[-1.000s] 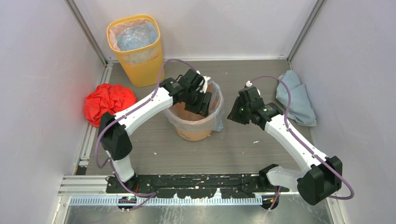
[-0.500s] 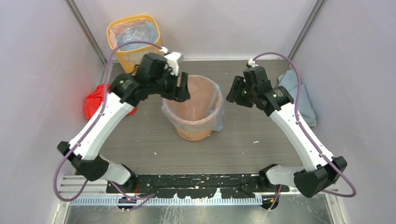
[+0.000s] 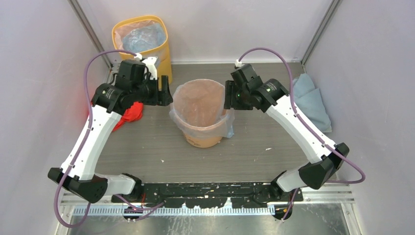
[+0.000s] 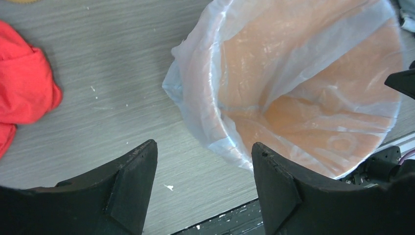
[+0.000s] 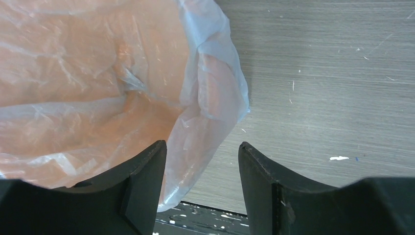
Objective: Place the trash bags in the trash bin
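Observation:
The round orange trash bin (image 3: pixel 208 140) stands mid-table, lined with a clear trash bag (image 3: pixel 200 100) whose edge folds over the rim. My left gripper (image 3: pixel 164 96) hangs open just left of the rim, with nothing between its fingers. The left wrist view shows the left gripper (image 4: pixel 204 144) above bare table beside the lined bag (image 4: pixel 293 73). My right gripper (image 3: pixel 228 99) hovers open at the right rim. In the right wrist view the bag's hanging flap (image 5: pixel 215 93) lies below the right gripper (image 5: pixel 203 143), untouched.
A taller yellow bin (image 3: pixel 147 63) with a bluish bag inside stands at the back left. A red crumpled heap (image 3: pixel 128 111) lies by the left wall, partly behind my left arm. A grey-blue bundle (image 3: pixel 308 100) lies at the right wall.
My left gripper has pulled out of the bin and swung left, away from the rim. My right gripper has risen and shifted left to the right rim. Both have opened wider.

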Controlling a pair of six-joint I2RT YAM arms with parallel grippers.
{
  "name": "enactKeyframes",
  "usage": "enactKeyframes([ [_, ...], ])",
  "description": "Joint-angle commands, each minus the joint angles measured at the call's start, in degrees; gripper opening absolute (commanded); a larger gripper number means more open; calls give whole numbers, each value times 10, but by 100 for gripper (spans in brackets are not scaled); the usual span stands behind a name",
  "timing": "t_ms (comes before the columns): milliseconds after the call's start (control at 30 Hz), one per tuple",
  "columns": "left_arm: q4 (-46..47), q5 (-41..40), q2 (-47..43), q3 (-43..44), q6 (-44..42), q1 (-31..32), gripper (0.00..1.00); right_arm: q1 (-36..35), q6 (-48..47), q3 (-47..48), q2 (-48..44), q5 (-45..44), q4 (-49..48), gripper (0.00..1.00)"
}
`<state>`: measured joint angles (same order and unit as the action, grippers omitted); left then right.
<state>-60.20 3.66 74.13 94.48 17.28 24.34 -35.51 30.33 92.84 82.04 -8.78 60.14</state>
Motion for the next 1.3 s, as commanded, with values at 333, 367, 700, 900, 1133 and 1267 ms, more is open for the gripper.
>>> enactKeyframes([
  [333, 50, 53, -9, -49, -11, -33, 71, -65, 33, 8, 32, -95, 39, 56],
  [367, 50, 53, -8, -49, -10, -34, 71, -65, 36, 2, 34, -96, 30, 52],
  [700, 58, 71, -4, -57, -13, -50, 71, -64, 19, 38, 88, -137, 13, 12],
  [900, 59, 77, 0, -58, -14, -53, 71, -42, -9, 73, 110, -159, 5, 6],
  [1133, 58, 79, 0, -55, -18, -65, 71, -5, -51, 102, 134, -160, -27, 1],
  [1267, 60, 82, 3, -53, -20, -73, 71, 25, -73, 119, 148, -146, -40, 1],
])
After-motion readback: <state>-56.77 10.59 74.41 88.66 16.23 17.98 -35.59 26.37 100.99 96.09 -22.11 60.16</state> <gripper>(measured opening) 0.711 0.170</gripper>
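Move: The trash bag's edge on the orange bin's right rim is almost under my open right hand: about 4 cm below, 1 cm back and 1 cm left. The bin's middle is some 11 cm left, level fore and aft, and about 15 cm down. The yellow bin stands roughly 26 cm ahead, 34 cm left and 13 cm lower. From my left hand that bag edge is about 22 cm right, straight across, 9 cm below. I lower my right hand about 3.5 cm, easing back a little, and pinch the bag's edge at the right rim. Then, keeping that grip, I drag it forward some 6 cm while the hand rolls about 15 degrees, its left side dipping. My left hand sinks about 3 cm beside the bin's left rim and hovers there, still open. ##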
